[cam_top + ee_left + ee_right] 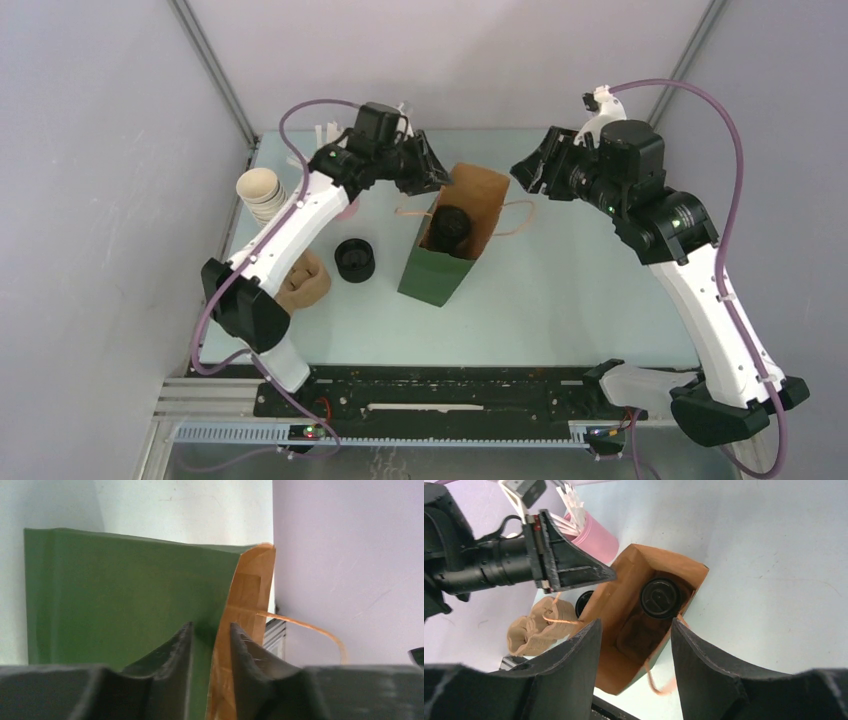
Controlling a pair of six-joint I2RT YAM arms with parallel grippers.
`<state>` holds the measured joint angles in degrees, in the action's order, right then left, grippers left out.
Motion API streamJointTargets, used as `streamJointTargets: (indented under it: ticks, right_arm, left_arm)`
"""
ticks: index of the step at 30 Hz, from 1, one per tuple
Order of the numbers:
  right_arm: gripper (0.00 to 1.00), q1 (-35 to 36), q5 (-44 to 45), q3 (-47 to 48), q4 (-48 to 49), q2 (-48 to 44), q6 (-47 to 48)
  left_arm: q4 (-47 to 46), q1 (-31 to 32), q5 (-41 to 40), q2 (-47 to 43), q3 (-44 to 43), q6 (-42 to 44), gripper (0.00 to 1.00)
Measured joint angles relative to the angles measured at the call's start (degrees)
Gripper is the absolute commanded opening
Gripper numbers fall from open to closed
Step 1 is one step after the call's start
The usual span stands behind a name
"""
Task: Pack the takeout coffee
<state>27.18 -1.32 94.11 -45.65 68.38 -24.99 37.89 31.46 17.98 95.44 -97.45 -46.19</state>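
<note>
A green paper bag (437,270) with a brown inside stands open in the middle of the table. The takeout coffee (452,225), a dark cup with a black lid (660,597), sits inside it. My left gripper (440,172) is at the bag's far rim; in the left wrist view its fingers (187,645) stand slightly apart, one on either side of the bag's (115,595) wall, so it is open. My right gripper (525,172) hovers to the right of the bag's mouth and above it, open and holding nothing (636,622).
A stack of lidless cups (262,192) lies at the far left. A squat stack of black lids (353,260) and a tan pulp cup carrier sit left of the bag. A pink holder of white sticks (591,535) stands behind. The bag's handle (515,215) loops out to the right.
</note>
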Motion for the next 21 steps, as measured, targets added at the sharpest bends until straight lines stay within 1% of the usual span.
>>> streamJointTargets:
  ticks: [2, 4, 6, 8, 11, 13, 18, 21]
  right_arm:
    - [0.62, -0.22, 0.31, 0.17, -0.07, -0.59, 0.04]
    - [0.62, -0.46, 0.61, 0.44, -0.31, -1.2, 0.2]
    - [0.62, -0.59, 0.74, 0.74, -0.59, -1.6, 0.33]
    - [0.62, -0.92, 0.81, 1.09, -0.9, -1.95, 0.59]
    - [0.63, -1.4, 0.87, 1.25, -1.42, -2.27, 0.92]
    - [0.63, -1.7, 0.87, 1.25, -1.95, -2.4, 1.31]
    - [0.63, -2.19, 0.87, 1.33, -3.28, -2.58, 2.19]
    - [0.63, -2.43, 0.87, 1.33, -3.89, -2.99, 2.64]
  left_arm:
    - [3.61, -1.03, -0.72, 0.28, -3.26, 0.83, 0.66]
    - [8.24, -2.08, -2.05, 1.01, -8.98, 2.38, 0.75]
    - [13.16, -2.86, -4.09, 2.36, -16.39, 4.48, 0.78]
    - [18.6, -3.82, -6.4, 4.63, -26.93, 6.8, 0.8]
    - [23.08, -5.51, -9.57, 4.79, -35.74, 9.38, 0.8]
    - [24.7, -7.37, -12.0, 2.56, -36.24, 10.6, 0.8]
    - [25.44, -15.87, -17.84, -6.67, -25.29, 12.41, 0.77]
    - [25.66, -20.11, -20.48, -8.39, -21.73, 13.31, 0.75]
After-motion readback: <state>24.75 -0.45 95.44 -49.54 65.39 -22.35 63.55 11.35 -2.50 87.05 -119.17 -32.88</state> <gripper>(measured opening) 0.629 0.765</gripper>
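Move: The green paper bag leans to the right with its rim at the left fingertips; its middle lies about 7 cm back of the left hand, 2 cm to its right and 11 cm below. The lidded coffee cup inside is some 7 cm back and 14 cm down. The pink straw cup stands about 20 cm left and 3 cm ahead, the black lids 18 cm left and 9 cm back. From the right hand the bag lies about 15 cm left, 4 cm back and 20 cm below. The bag's left rim is left behind as the left hand opens its barely parted fingers wide, lifting about 14 cm with a little forward travel. It then sweeps left, some 22 cm in all, to above the straw cup, sinking slightly at the end while the wrist turns roughly 30 degrees counter-clockwise. The right hand, fingers still open, eases 3 cm rightward. ##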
